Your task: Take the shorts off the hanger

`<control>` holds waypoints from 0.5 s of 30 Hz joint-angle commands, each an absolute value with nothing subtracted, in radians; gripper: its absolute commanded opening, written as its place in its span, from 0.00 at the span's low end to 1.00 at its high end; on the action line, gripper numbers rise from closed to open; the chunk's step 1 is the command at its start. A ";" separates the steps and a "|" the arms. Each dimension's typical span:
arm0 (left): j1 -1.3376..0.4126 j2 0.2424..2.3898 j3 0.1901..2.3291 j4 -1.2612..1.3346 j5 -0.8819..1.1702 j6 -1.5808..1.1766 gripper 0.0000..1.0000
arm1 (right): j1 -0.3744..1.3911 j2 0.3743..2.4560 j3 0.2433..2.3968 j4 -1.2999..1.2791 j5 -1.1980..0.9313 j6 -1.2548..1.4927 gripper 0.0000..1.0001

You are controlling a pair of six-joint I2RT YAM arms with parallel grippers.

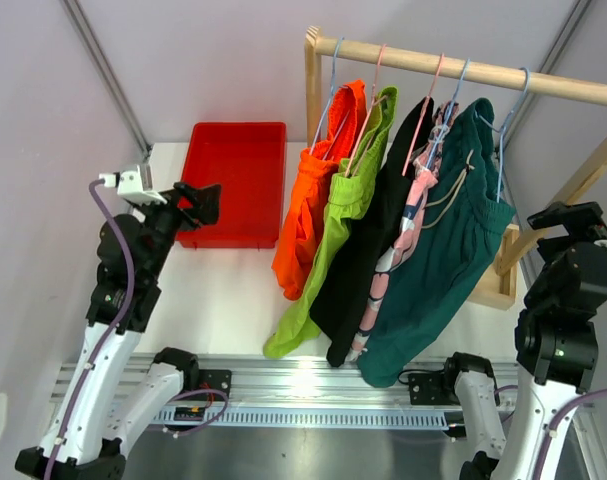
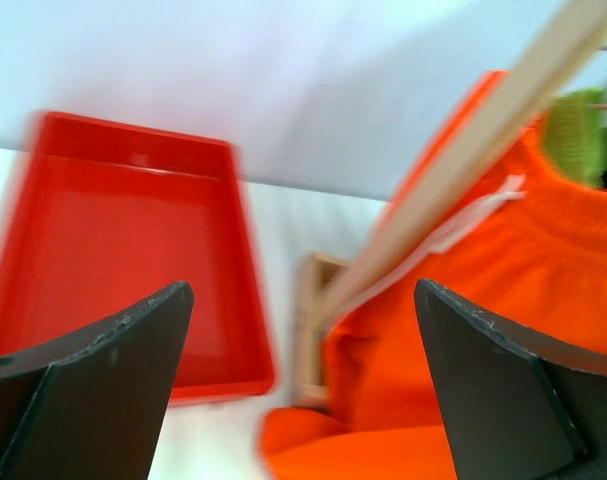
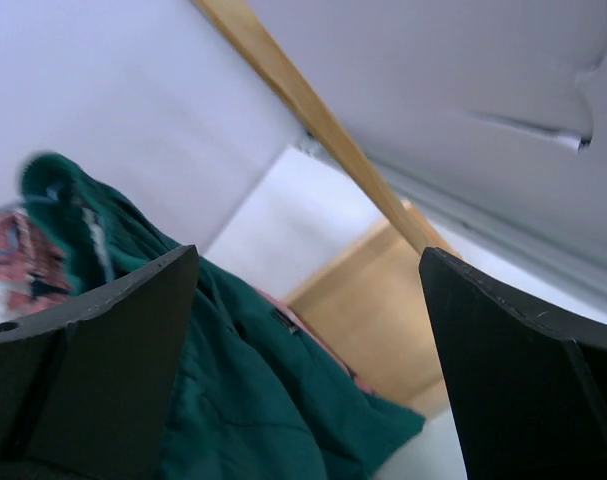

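Several pairs of shorts hang on hangers from a wooden rail [image 1: 453, 66]: orange shorts [image 1: 313, 195], lime green shorts [image 1: 333, 230], black shorts [image 1: 375, 240], pink patterned shorts [image 1: 408, 225] and dark teal drawstring shorts [image 1: 448, 260]. My left gripper [image 1: 198, 205] is open and empty, raised over the red bin's front edge, left of the orange shorts [image 2: 483, 330]. My right gripper [image 1: 573, 220] is open and empty, raised right of the teal shorts [image 3: 263, 400].
A red bin [image 1: 233, 180] sits on the white table at the back left; it also shows in the left wrist view [image 2: 113, 250]. The wooden rack's upright [image 1: 313, 90] and base [image 1: 498, 275] stand at the back. A slanted wooden brace [image 3: 313, 120] is near my right gripper.
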State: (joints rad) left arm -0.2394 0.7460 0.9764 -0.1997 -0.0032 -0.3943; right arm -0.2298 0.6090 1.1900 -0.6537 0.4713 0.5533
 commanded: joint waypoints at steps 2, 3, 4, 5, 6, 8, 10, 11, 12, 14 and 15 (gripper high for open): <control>-0.242 0.675 0.873 -0.233 -0.184 -0.230 0.99 | -0.201 0.606 1.272 -0.670 0.560 0.473 0.99; -0.242 0.664 0.841 -0.221 -0.205 -0.212 0.99 | -0.192 0.607 1.296 -0.664 0.571 0.460 0.99; -0.242 0.657 0.839 -0.207 -0.206 -0.212 0.99 | -0.189 0.609 1.311 -0.660 0.601 0.450 0.99; -0.242 0.647 0.833 -0.201 -0.203 -0.213 0.99 | -0.186 0.624 1.330 -0.657 0.615 0.427 0.99; -0.241 0.643 0.827 -0.192 -0.165 -0.216 0.99 | -0.180 0.635 1.376 -0.654 0.623 0.411 0.99; -0.242 0.638 0.819 -0.189 -0.135 -0.216 0.99 | -0.152 0.658 1.431 -0.634 0.595 0.365 0.99; -0.242 0.640 0.810 -0.195 -0.124 -0.215 0.99 | -0.124 0.680 1.489 -0.577 0.533 0.290 0.99; -0.242 0.649 0.813 -0.201 -0.120 -0.212 0.99 | -0.120 0.683 1.503 -0.560 0.465 0.275 0.99; -0.242 0.653 0.816 -0.212 -0.109 -0.212 0.99 | -0.118 0.683 1.515 -0.542 0.428 0.261 0.99; -0.242 0.663 0.830 -0.233 -0.088 -0.207 0.99 | -0.118 0.701 1.571 -0.522 0.333 0.255 0.99; -0.242 0.666 0.831 -0.235 -0.075 -0.206 0.99 | -0.118 0.736 1.598 -0.528 0.301 0.255 0.99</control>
State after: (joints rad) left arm -0.2394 0.6586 0.8112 -0.2310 -0.1188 -0.2367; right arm -0.1242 0.6853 1.5204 -0.5941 0.4511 0.3237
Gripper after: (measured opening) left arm 0.993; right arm 0.993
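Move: The orange shorts hang about 20 cm to my left hand's right, some 8 cm farther out and 10 cm lower; the lime shorts are about 5 cm beyond them to the right and slightly nearer me. The red tray is about 18 cm straight ahead of that hand, 35 cm down. From my right hand the teal shorts hang about 10 cm ahead, 18 cm left and 12 cm lower, with the pink patterned shorts roughly 8 cm farther left. I lift my empty right hand about 12 cm beside the rack, easing back a little first and then slightly left, while its wrist rolls left side down and tips the fingers upward. At the same time I sink my left hand about 6 cm, shifting 3 cm left early on and rolling its left side up some 10 degrees. Both grippers stay wide open and touch nothing. ##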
